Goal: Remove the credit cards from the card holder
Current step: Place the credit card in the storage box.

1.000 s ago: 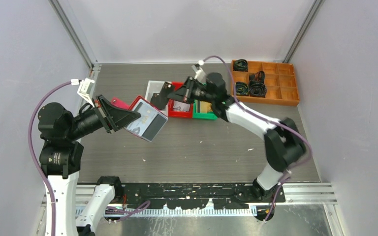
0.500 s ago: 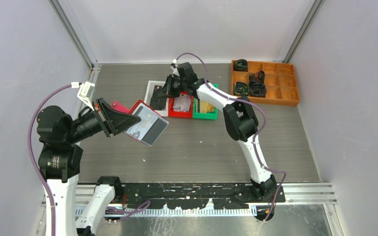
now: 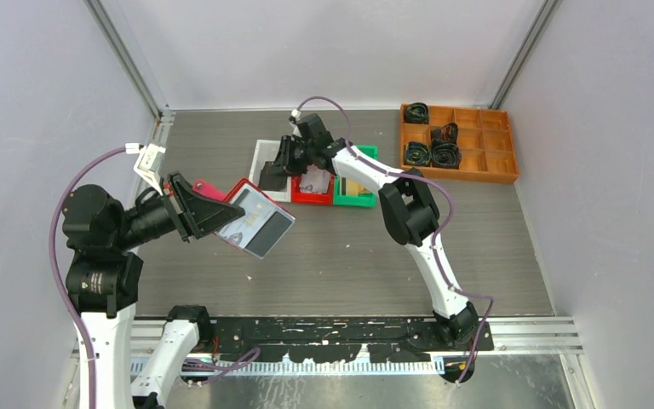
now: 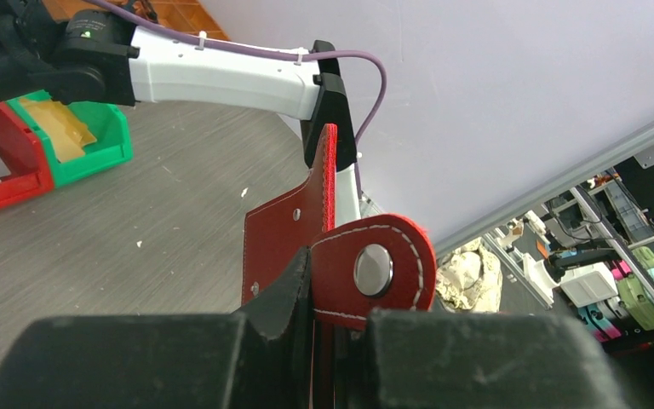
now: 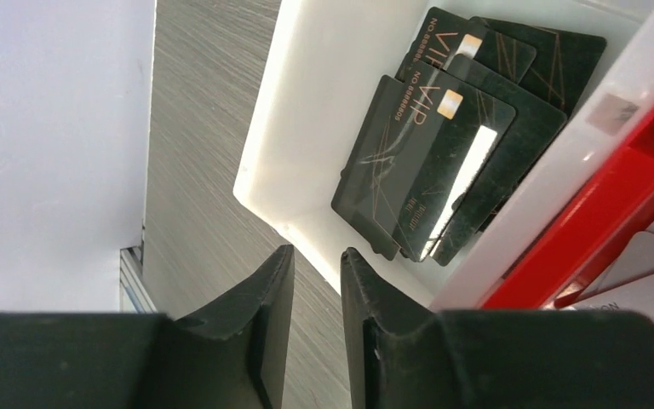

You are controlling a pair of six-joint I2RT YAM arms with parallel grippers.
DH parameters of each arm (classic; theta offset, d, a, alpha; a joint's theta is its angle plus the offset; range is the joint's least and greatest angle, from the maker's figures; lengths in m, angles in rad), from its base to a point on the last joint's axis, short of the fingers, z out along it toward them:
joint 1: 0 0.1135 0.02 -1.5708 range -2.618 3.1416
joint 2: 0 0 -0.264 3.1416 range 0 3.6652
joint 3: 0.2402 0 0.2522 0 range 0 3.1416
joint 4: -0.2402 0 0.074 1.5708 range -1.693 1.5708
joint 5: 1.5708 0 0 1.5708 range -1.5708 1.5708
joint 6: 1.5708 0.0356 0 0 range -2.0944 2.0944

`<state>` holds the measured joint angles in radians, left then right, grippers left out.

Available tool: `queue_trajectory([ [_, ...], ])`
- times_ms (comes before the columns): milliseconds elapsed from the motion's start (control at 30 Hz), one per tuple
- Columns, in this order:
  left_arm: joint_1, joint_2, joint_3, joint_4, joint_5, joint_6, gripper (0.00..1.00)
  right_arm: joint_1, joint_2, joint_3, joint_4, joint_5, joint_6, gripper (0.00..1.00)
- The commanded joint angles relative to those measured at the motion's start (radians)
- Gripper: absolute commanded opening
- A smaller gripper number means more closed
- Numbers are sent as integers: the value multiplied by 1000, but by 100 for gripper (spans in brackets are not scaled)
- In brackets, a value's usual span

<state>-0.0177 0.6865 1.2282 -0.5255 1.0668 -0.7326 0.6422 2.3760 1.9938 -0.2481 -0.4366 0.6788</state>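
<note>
My left gripper [image 3: 209, 213] is shut on the red card holder [image 3: 255, 223], holding it spread open above the table's left side. Pale and dark credit cards [image 3: 264, 232] show in its clear sleeves. In the left wrist view the holder [image 4: 285, 230] stands edge-on between my left gripper's [image 4: 336, 285] fingers, its snap tab [image 4: 375, 268] folded over. My right gripper [image 3: 274, 176] hovers over the white bin [image 3: 264, 153]. Its jaws [image 5: 317, 256] stand slightly apart with nothing between them. Several black credit cards [image 5: 426, 162] lie stacked in that bin [image 5: 306, 128].
A red bin [image 3: 311, 196] and a green bin [image 3: 356, 201] stand right of the white one. An orange compartment tray [image 3: 485, 175] with black coiled things sits at the back right. Small crumbs dot the grey tabletop.
My right arm has swung left from the red bin to over the white bin, and its jaws have parted. The left gripper and the holder have barely moved.
</note>
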Motion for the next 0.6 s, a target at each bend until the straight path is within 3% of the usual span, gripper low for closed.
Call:
queue_trajectory([
  [0, -1, -11, 24, 73, 31, -17, 0, -1, -84, 37, 0, 38, -33, 34],
  [133, -1, -15, 27, 72, 46, -10, 0, -2, -172, 4, -29, 33, -62, 39],
  [267, -1, -15, 37, 42, 77, 42, 0, -23, -372, -126, -1, -14, -99, 51],
  [500, -1, -13, 38, -75, 146, 233, 0, -78, -775, -400, 213, -323, -76, 82],
  [567, -1, -9, 42, -124, 161, 290, 0, -76, -855, -463, 338, -439, -16, 87],
])
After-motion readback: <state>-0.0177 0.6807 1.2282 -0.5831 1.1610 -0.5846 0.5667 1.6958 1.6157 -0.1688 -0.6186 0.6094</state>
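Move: Up behind the right hand, roughly 28 cm back, 3 cm to its right and 31 cm higher, is the card holder in the left hand's grip; its middle is about 4 cm to the right of that hand and 1 cm back. From the right hand, the white box's middle is some 4 cm ahead, 1 cm left and 7 cm below. The red box is some 4 cm ahead, 9 cm right and equally low. Leaving the white box after the card's release, the right hand lingers briefly, then climbs faster and faster by some 23 cm, drawing back and to the right about 8 cm each, towards the card holder. Its already empty fingers spread from a third to nearly wide open and tip up some 25 degrees. The left hand keeps its pinch on the holder, easing slightly back and down as its wrist rolls a little. ##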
